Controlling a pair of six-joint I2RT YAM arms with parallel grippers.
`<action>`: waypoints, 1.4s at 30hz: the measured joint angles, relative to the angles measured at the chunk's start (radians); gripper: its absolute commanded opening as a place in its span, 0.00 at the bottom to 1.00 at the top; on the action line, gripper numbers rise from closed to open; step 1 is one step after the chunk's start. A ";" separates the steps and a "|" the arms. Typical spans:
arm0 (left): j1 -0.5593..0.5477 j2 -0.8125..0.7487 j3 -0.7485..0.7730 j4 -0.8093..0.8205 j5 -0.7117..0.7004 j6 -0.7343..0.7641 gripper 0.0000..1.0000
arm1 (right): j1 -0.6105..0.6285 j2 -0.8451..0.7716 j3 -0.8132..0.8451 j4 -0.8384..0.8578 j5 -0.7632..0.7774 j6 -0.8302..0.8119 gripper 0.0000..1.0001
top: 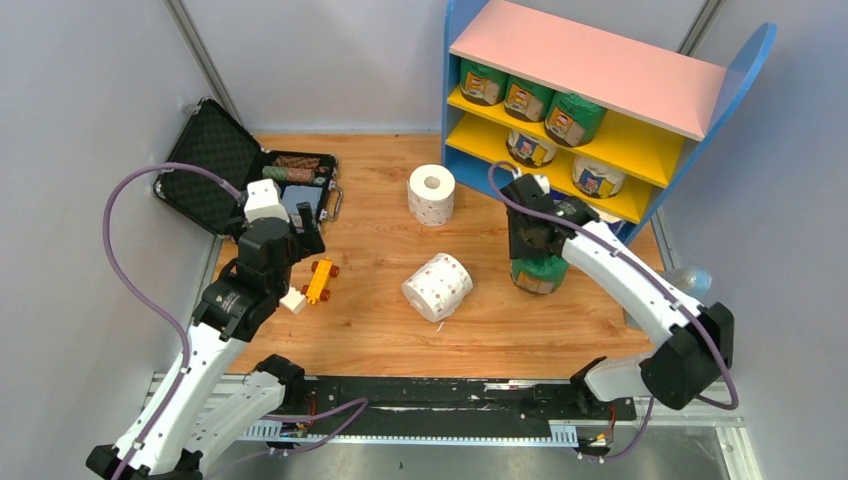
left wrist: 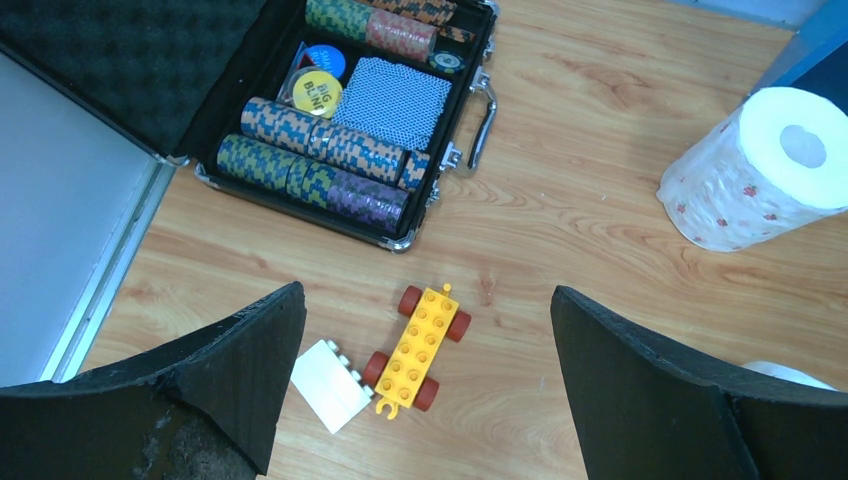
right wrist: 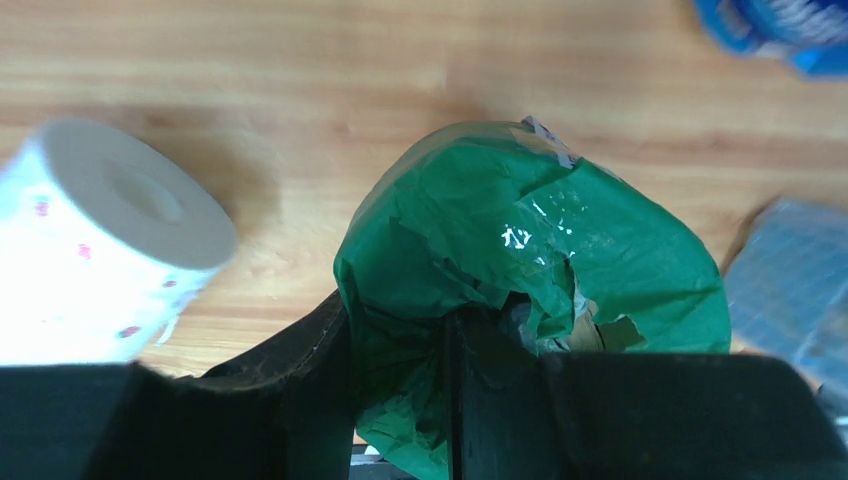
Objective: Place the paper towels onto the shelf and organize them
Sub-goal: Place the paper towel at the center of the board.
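Observation:
The shelf [top: 590, 60] stands at the back right. Three green-wrapped paper towels [top: 528, 98] sit on its upper yellow board and two cream ones [top: 598, 177] on the lower. My right gripper [top: 535, 238] [right wrist: 400, 330] is shut on the top wrapping of a green-wrapped roll [top: 540, 273] [right wrist: 530, 240] held in the air above the table in front of the shelf. One bare dotted roll [top: 431, 194] [left wrist: 760, 170] stands upright mid-table. Another dotted roll [top: 437, 286] [right wrist: 100, 240] lies on its side. My left gripper [top: 300, 240] [left wrist: 427, 295] hangs open above the table's left side, holding nothing.
An open black case [top: 215, 165] [left wrist: 350, 120] of poker chips lies at the back left. A yellow toy car [top: 320, 280] [left wrist: 418, 347] and a white brick [top: 293, 300] [left wrist: 330, 385] lie under my left gripper. A pale wrapped item [top: 690, 280] sits by the right table edge.

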 measured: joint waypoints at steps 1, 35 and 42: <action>0.000 0.000 0.000 0.000 0.000 0.000 1.00 | 0.003 0.016 -0.047 0.011 -0.007 0.026 0.17; 0.000 0.264 0.291 0.320 -0.066 0.106 1.00 | -0.052 -0.291 -0.192 -0.037 -0.047 0.384 1.00; 0.000 0.246 0.245 0.370 -0.079 0.128 1.00 | -0.142 -0.330 -0.187 -0.135 -0.055 0.478 0.96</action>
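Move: Beneath the right hand, which still grips the green-wrapped paper towel by its bunched top, the bare table spot for it lies some 19 cm down, 1 cm back and 1 cm left. From this hand, the tilted white roll is about 2 cm back and 19 cm left, the upright white roll 16 cm ahead and 20 cm left. From the left hand the spot is level ahead, roughly 44 cm to the right and 26 cm below. Sinking about 10 cm, the right hand sets the green paper towel on the table right of the tilted white roll, opens its fingers fully and lets go, then backs up off it by about 10 cm, drawing back and to the right while rolling and turning clockwise. The empty left hand rises, eases down slightly and goes forward, its open fingers tipping up to level. ##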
